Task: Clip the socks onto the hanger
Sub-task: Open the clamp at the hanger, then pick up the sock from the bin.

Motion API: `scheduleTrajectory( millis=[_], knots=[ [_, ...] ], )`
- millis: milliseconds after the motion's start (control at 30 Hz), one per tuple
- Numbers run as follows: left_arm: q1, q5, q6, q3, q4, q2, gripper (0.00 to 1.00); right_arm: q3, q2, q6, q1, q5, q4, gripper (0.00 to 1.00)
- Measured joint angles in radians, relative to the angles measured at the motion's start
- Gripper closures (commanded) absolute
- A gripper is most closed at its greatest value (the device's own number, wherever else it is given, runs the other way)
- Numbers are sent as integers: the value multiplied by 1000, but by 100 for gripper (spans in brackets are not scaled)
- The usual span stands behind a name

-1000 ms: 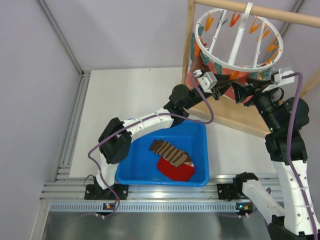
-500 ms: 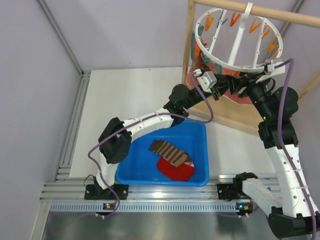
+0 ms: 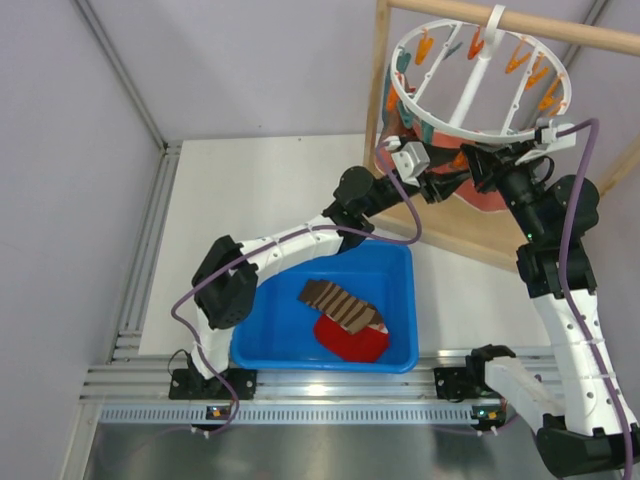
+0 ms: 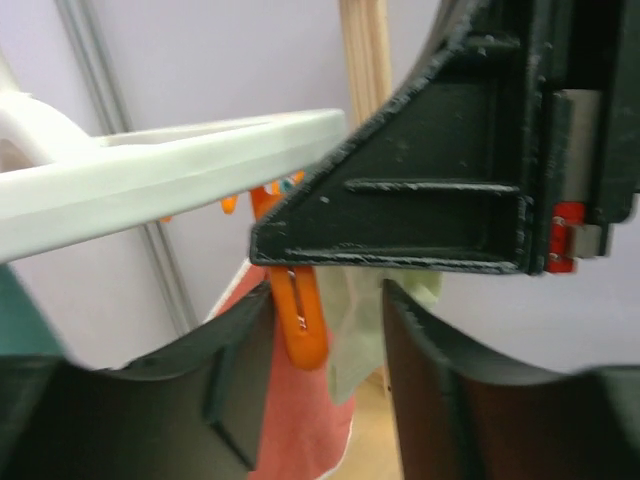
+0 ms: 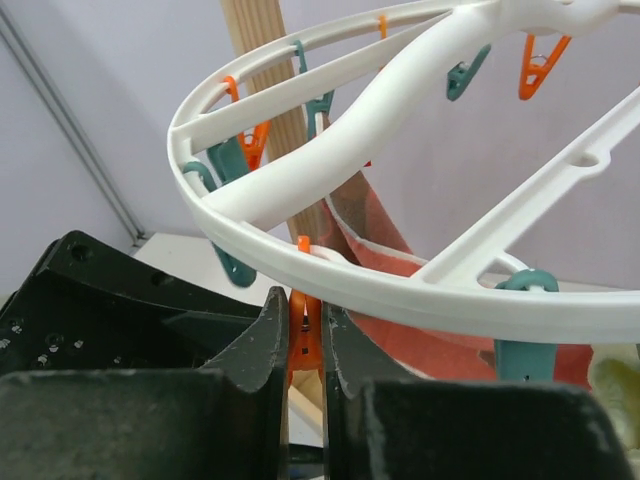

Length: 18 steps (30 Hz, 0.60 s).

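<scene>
The white ring hanger (image 3: 480, 75) hangs by its hook from the wooden bar, with orange and teal pins round its rim. My right gripper (image 3: 479, 166) reaches under the rim and is shut on an orange clothespin (image 5: 304, 345) below the ring (image 5: 400, 285). My left gripper (image 4: 328, 330) is open, with an orange pin (image 4: 298, 315) and a pale green cloth edge (image 4: 358, 335) between its fingers and a salmon-pink sock (image 4: 290, 420) behind. A brown striped sock (image 3: 340, 303) and a red sock (image 3: 352, 342) lie in the blue bin.
The blue bin (image 3: 411, 300) sits at the near middle of the table, below the left arm. The wooden frame stand (image 3: 378, 90) carries the hanger at the back right, and its base board (image 3: 470, 235) lies under both grippers. Metal rails run along the left and near edges.
My right gripper moved left under the ring and closed on an orange clothespin. The left jaws widened. The ring has shifted and tilted slightly.
</scene>
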Motion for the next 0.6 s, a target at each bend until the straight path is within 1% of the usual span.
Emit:
scheduleTrajectory(
  millis=[33, 133, 167, 233, 333, 367, 400, 500, 600],
  knots=[
    [-2, 14, -6, -11, -12, -12, 38, 0, 0, 1, 0, -1, 1, 100],
    [-4, 42, -4, -58, -71, -64, 34, 1, 0, 5, -2, -7, -4, 100],
    [-4, 48, 0, -80, -101, -89, 30, 1, 0, 8, -3, -8, -7, 100],
    [-3, 60, 5, -142, -166, -158, 29, 3, 3, 19, -8, -13, -10, 100],
    [3, 90, 27, -278, -278, -311, 28, 16, 9, 25, -10, -8, -23, 100],
    [8, 101, 36, -323, -328, -372, 27, 17, 11, 29, -10, -7, -23, 100],
    [10, 105, 47, -352, -383, -425, 23, 20, 11, 30, -11, -5, -29, 100],
    [44, 152, 68, -390, -587, -573, 10, 23, 10, 38, -13, 7, -46, 100],
    [122, 226, 98, -418, -776, -690, 11, 23, 10, 40, -14, 16, -56, 100]
  ],
)
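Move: The left hand, its fingers already loosening around the orange clamp at their tips, is bound for the striped sock in the blue bin, about 21 cm to its left, 12 cm back and some 41 cm below; the red sock lies about 8 cm nearer the base from that sock. The right hand already has the clamp pinched in its fingertips, with the hanger's near rim about 3 cm above and 1 cm ahead, and a green clamp roughly 8 cm to the right and 1 cm ahead. The left hand opens wide and comes free of the clamp and the right gripper, first easing back, then sweeping about 15 cm left, 8 cm back and 4 cm down, away from the hanger and towards the bin, while its fingers, which pointed right and upward, tip some 30 degrees down. The right hand stays almost in place, fingers shut and still squeezing the orange clamp just under the rim, so that it alone now has hold of it. ##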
